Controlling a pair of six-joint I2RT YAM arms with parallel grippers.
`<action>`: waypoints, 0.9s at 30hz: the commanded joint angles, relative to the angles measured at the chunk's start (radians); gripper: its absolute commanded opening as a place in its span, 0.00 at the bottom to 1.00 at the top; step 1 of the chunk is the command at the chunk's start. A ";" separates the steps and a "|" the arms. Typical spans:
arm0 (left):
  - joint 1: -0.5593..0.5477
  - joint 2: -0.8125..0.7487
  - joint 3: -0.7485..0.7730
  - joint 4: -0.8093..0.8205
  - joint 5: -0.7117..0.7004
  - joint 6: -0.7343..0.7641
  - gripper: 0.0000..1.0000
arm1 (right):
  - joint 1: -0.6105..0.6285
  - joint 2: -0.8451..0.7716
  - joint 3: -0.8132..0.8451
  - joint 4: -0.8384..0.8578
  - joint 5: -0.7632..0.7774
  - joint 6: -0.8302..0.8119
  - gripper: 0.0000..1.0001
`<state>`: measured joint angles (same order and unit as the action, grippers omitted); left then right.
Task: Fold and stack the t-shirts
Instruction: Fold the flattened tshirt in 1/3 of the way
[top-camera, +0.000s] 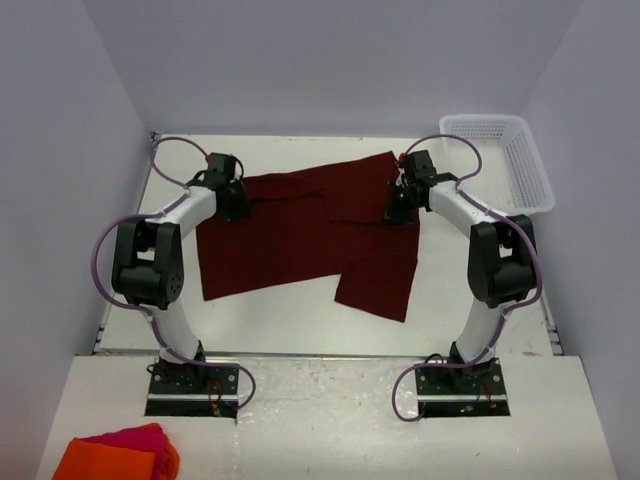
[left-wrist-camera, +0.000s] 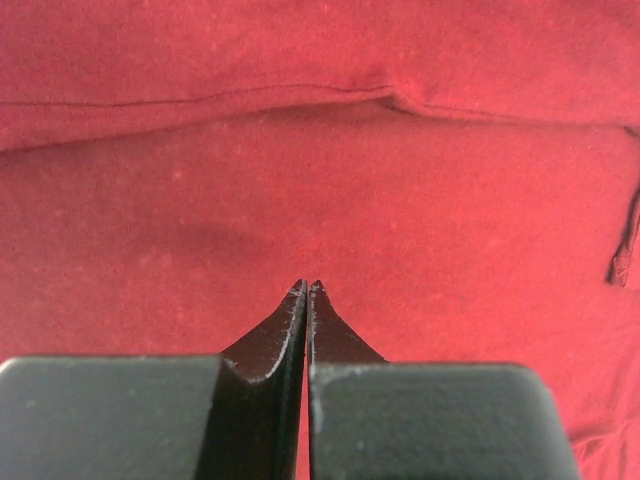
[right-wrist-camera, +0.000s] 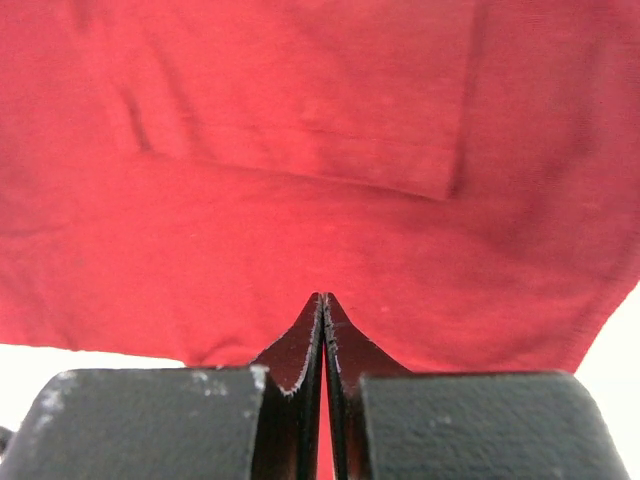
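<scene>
One dark maroon t-shirt (top-camera: 300, 235) lies spread and partly folded on the white table (top-camera: 280, 325), one flap reaching toward the front right. My left gripper (top-camera: 238, 205) sits at the shirt's far left edge. In the left wrist view its jaws (left-wrist-camera: 307, 285) are shut, tips hovering over the red cloth (left-wrist-camera: 320, 180) below a hem line. My right gripper (top-camera: 398, 208) sits at the shirt's far right part. In the right wrist view it (right-wrist-camera: 323, 296) is shut and empty above the cloth (right-wrist-camera: 300, 200) just inside its near edge, with a sliver of the fabric below showing between the fingers.
A white plastic basket (top-camera: 500, 155) stands at the back right corner. Orange and pink cloths (top-camera: 120, 455) lie on the near ledge at the bottom left. Walls close off the table on three sides.
</scene>
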<state>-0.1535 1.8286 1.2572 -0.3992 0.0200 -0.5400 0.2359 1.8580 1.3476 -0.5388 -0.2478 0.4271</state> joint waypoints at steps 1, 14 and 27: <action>-0.001 -0.038 -0.020 -0.020 -0.003 -0.005 0.00 | 0.003 -0.028 -0.011 -0.019 0.111 0.015 0.00; -0.070 -0.325 -0.246 -0.115 -0.069 0.025 0.00 | 0.130 -0.436 -0.346 -0.038 0.244 0.091 0.20; -0.070 -0.617 -0.326 -0.170 -0.057 0.017 0.00 | 0.286 -0.702 -0.678 -0.176 0.512 0.482 0.45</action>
<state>-0.2276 1.2858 0.9657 -0.5484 -0.0387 -0.5297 0.5171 1.2457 0.7177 -0.6666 0.1787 0.7761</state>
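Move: The t-shirt's nearest sleeve corner lies about 24 cm back from the right hand, 3 cm right and 2 cm below; that sleeve's other corner is some 20 cm back and 14 cm left. The basket stands 12 cm ahead, 24 cm right. From the left hand, the shirt's near left corner is about 20 cm back, 7 cm left, 2 cm below. Right hand half-opens, drawing back 19 cm towards the nearest sleeve corner; left, still shut, backs 11 cm and rises. ##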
